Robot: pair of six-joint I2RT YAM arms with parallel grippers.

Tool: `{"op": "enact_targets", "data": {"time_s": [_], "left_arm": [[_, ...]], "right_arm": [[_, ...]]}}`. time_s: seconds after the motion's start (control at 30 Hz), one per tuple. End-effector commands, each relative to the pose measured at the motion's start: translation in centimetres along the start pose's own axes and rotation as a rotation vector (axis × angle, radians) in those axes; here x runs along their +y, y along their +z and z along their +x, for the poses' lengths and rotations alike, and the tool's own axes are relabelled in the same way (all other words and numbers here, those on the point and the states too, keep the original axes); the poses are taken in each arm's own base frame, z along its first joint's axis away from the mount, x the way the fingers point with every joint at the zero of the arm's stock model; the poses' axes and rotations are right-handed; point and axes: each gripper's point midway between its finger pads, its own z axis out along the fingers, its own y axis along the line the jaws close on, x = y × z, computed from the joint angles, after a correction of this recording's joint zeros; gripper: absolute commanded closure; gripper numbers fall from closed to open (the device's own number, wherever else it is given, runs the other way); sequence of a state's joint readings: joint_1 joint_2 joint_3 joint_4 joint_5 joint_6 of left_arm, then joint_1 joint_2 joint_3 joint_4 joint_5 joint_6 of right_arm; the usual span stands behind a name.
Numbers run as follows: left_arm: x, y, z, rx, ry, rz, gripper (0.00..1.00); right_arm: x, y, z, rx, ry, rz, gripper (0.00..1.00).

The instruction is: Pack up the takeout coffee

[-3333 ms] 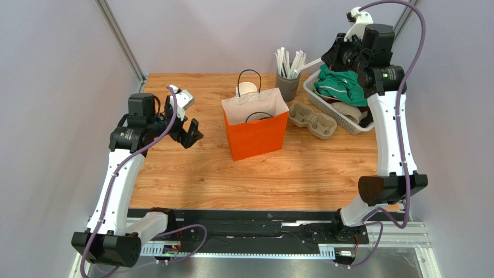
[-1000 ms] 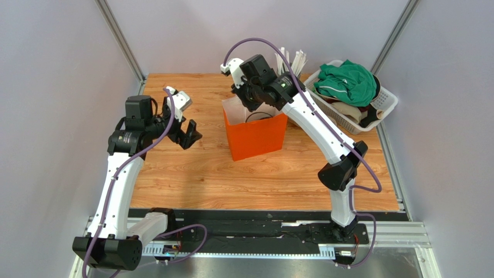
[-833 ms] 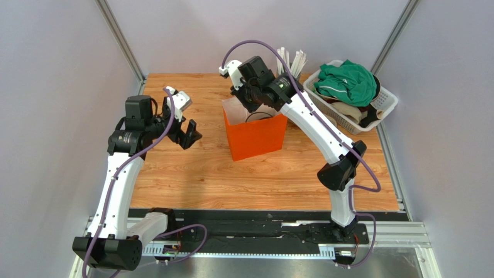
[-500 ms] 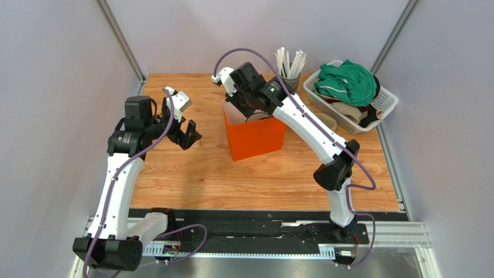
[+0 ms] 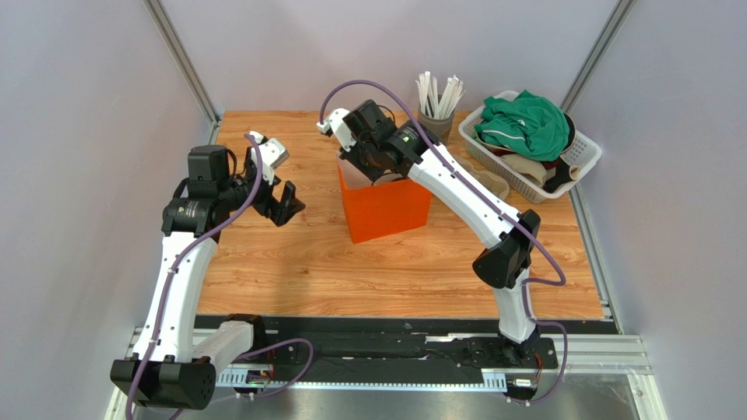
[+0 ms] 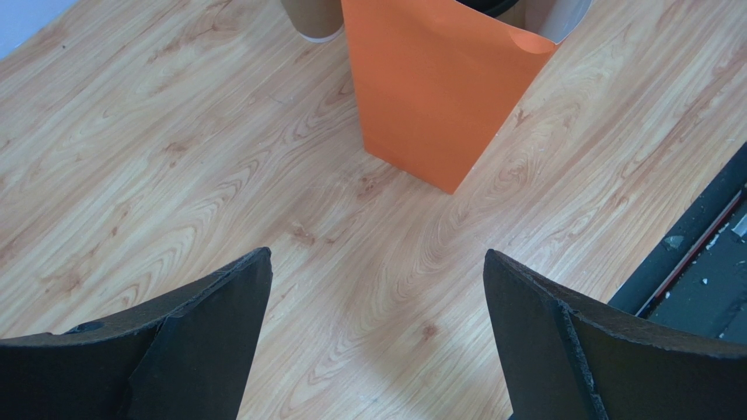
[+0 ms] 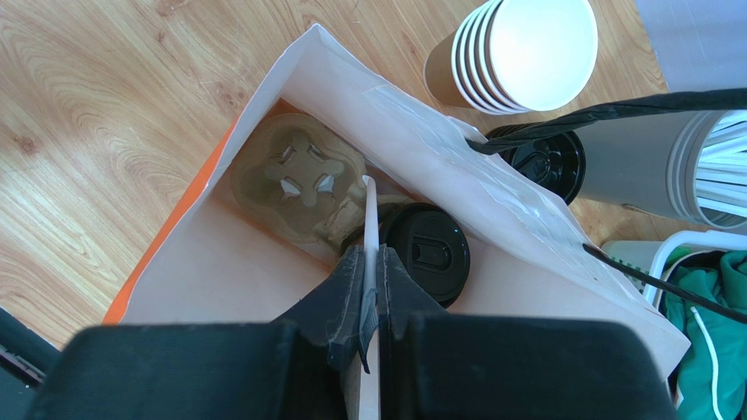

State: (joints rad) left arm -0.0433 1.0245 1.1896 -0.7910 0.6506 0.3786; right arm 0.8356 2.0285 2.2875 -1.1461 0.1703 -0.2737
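The takeout coffee shows its round black lid inside the orange bag, beside an empty slot of a tan cardboard cup carrier. My right gripper hangs over the bag's mouth, shut on a white wrapped straw that points down into the bag next to the lid. From above, the right gripper covers the bag's opening. My left gripper stands open and empty above bare wood, left of the bag, and the top view shows this gripper apart from it.
Behind the bag stand a stack of lidless paper cups, a stack of black lids and a grey holder of straws. A white basket with green cloth sits at the back right.
The right arm has swung from the basket corner to over the bag, holding the straw, and drifted a little left in the last second. The left arm has not moved.
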Motion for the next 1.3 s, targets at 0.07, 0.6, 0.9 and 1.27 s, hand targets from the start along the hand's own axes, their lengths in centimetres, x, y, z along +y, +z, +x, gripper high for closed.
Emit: {"op": "enact_targets", "data": {"time_s": [0.07, 0.6, 0.9, 1.27], "left_arm": [[-0.1, -0.4, -0.9, -0.042, 0.006, -0.001, 0.01], [-0.1, -0.4, -0.8, -0.045, 0.004, -0.001, 0.01], [0.0, -0.4, -0.7, -0.042, 0.003, -0.003, 0.01], [0.0, -0.4, -0.8, -0.045, 0.000, -0.002, 0.01]], "right_arm": [[0.5, 0.5, -0.7, -0.018, -0.040, 0.018, 0.90], [1.2, -0.5, -1.8, -0.056, -0.046, 0.023, 0.61], [0.0, -3.8, -4.5, -0.169, -0.009, 0.047, 0.52], [-2.4, -9.1, -7.8, -0.353, 0.062, 0.104, 0.31]]}}
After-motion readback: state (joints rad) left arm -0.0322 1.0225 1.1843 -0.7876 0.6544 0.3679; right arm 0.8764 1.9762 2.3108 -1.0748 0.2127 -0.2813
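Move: Just inside the near-left part of the bag's mouth, the right hand holds the upright straw; the bag's middle lies about 3 cm ahead, 4 cm right and 13 cm below. In the bag the lidded coffee sits about 5 cm ahead, 4 cm right and 16 cm down. Beyond the bag, the cup stack stands some 14 cm straight ahead and the black lids 14 cm ahead, 11 cm right, both roughly 18 cm lower. From the idle left hand, the bag is 11 cm ahead, 21 cm right, 14 cm below. Opening from nearly shut to about two-thirds, the right fingers let go of the straw inside the bag, while the hand eases about 1 cm down, back and left. Then, still opening, the hand rises some 5 cm away from the carrier and coffee, its fingers tipping slightly up and forward. ##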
